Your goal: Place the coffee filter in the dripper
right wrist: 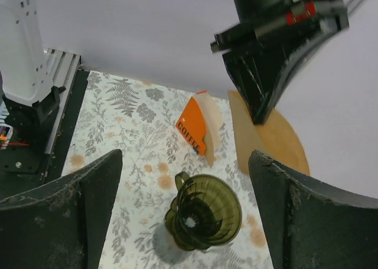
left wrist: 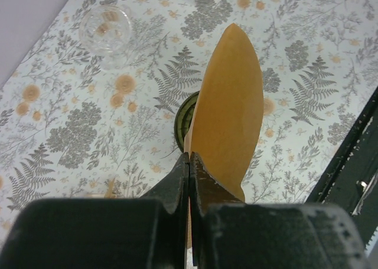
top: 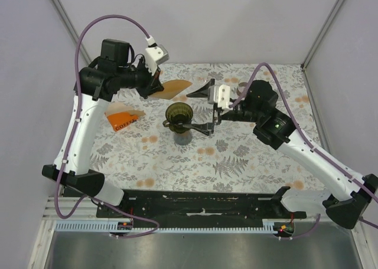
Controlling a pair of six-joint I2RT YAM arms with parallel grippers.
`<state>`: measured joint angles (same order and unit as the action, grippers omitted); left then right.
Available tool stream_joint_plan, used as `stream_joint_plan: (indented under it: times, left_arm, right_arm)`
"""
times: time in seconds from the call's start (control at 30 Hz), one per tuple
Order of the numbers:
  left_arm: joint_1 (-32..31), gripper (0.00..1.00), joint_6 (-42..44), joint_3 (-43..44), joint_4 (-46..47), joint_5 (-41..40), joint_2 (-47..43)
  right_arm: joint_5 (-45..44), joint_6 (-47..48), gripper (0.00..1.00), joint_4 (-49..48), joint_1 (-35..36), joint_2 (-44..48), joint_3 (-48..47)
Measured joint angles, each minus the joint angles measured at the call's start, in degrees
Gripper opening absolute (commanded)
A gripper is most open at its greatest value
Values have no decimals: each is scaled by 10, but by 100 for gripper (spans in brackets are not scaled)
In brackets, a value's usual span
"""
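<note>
My left gripper (top: 155, 83) is shut on the brown paper coffee filter (top: 175, 88), which it holds in the air, up and to the left of the dripper. In the left wrist view the filter (left wrist: 227, 104) stands broadside out of the shut jaws (left wrist: 189, 160) and hides most of the dripper (left wrist: 181, 120). The dark green dripper (top: 178, 112) stands upright on the floral table. My right gripper (top: 192, 110) is open and its fingers are high above the dripper (right wrist: 204, 219). The right wrist view also shows the filter (right wrist: 277, 142) hanging from the left gripper (right wrist: 263, 98).
An orange "COFFEE" filter packet (top: 121, 119) lies left of the dripper, with pale filters sticking out of it (right wrist: 194, 127). A clear glass piece (left wrist: 106, 28) sits on the cloth farther off. A black rail (top: 201, 201) runs along the near edge. Grey walls close in the table.
</note>
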<state>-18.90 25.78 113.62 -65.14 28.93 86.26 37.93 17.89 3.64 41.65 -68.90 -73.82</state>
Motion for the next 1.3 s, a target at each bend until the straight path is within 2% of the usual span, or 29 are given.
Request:
stream_joint_plan:
  times: [0.13,0.27,0.5,0.73,0.83,0.87,0.9,1.03,1.17,1.27,1.3]
  left_arm:
    - [-13,2,0,0,-12,14,0]
    - [-27,2,0,0,-22,18,0]
    - [-34,2,7,-1,-31,33,0]
    - [-34,2,16,-6,-42,43,2]
    - [-34,2,16,-9,-38,43,3]
    - [-34,2,16,-13,-35,43,3]
    - [-35,2,16,-17,-31,42,4]
    - [-35,2,14,-40,1,35,14]
    - [-35,2,3,-82,55,-6,22]
    - [-35,2,-4,-110,89,-38,33]
    - [-35,2,-5,-118,96,-45,37]
  right_arm:
    - [26,101,88,0,21,-6,-5]
    - [26,179,77,26,20,-47,-48]
    - [0,257,66,106,20,-116,-104]
    - [-24,297,42,175,20,-161,-152]
    - [-28,309,26,205,20,-172,-171]
    - [-29,313,16,214,20,-175,-176]
    - [-28,317,13,226,20,-178,-181]
    - [-29,332,11,269,20,-190,-201]
    - [-28,344,11,310,20,-194,-202]
    - [-26,350,7,326,20,-197,-202]
    - [-26,352,2,328,20,-198,-202]
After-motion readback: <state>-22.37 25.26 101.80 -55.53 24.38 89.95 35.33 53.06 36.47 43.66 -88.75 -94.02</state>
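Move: The left hand holds the coffee filter; the dripper it is meant for lies about 8 cm to this hand's right, level fore and aft, some 21 cm below. From the open right hand, the filter is about 12 cm ahead, 4 cm left and 5 cm lower, with the dripper 8 cm ahead, 4 cm left and 25 cm below. The orange coffee packet stands roughly 8 cm ahead of the left hand, 18 cm left and 32 cm below. Right hand sinks about 9 cm and forward towards the filter, closing empty; left lowers the filter towards the dripper. ##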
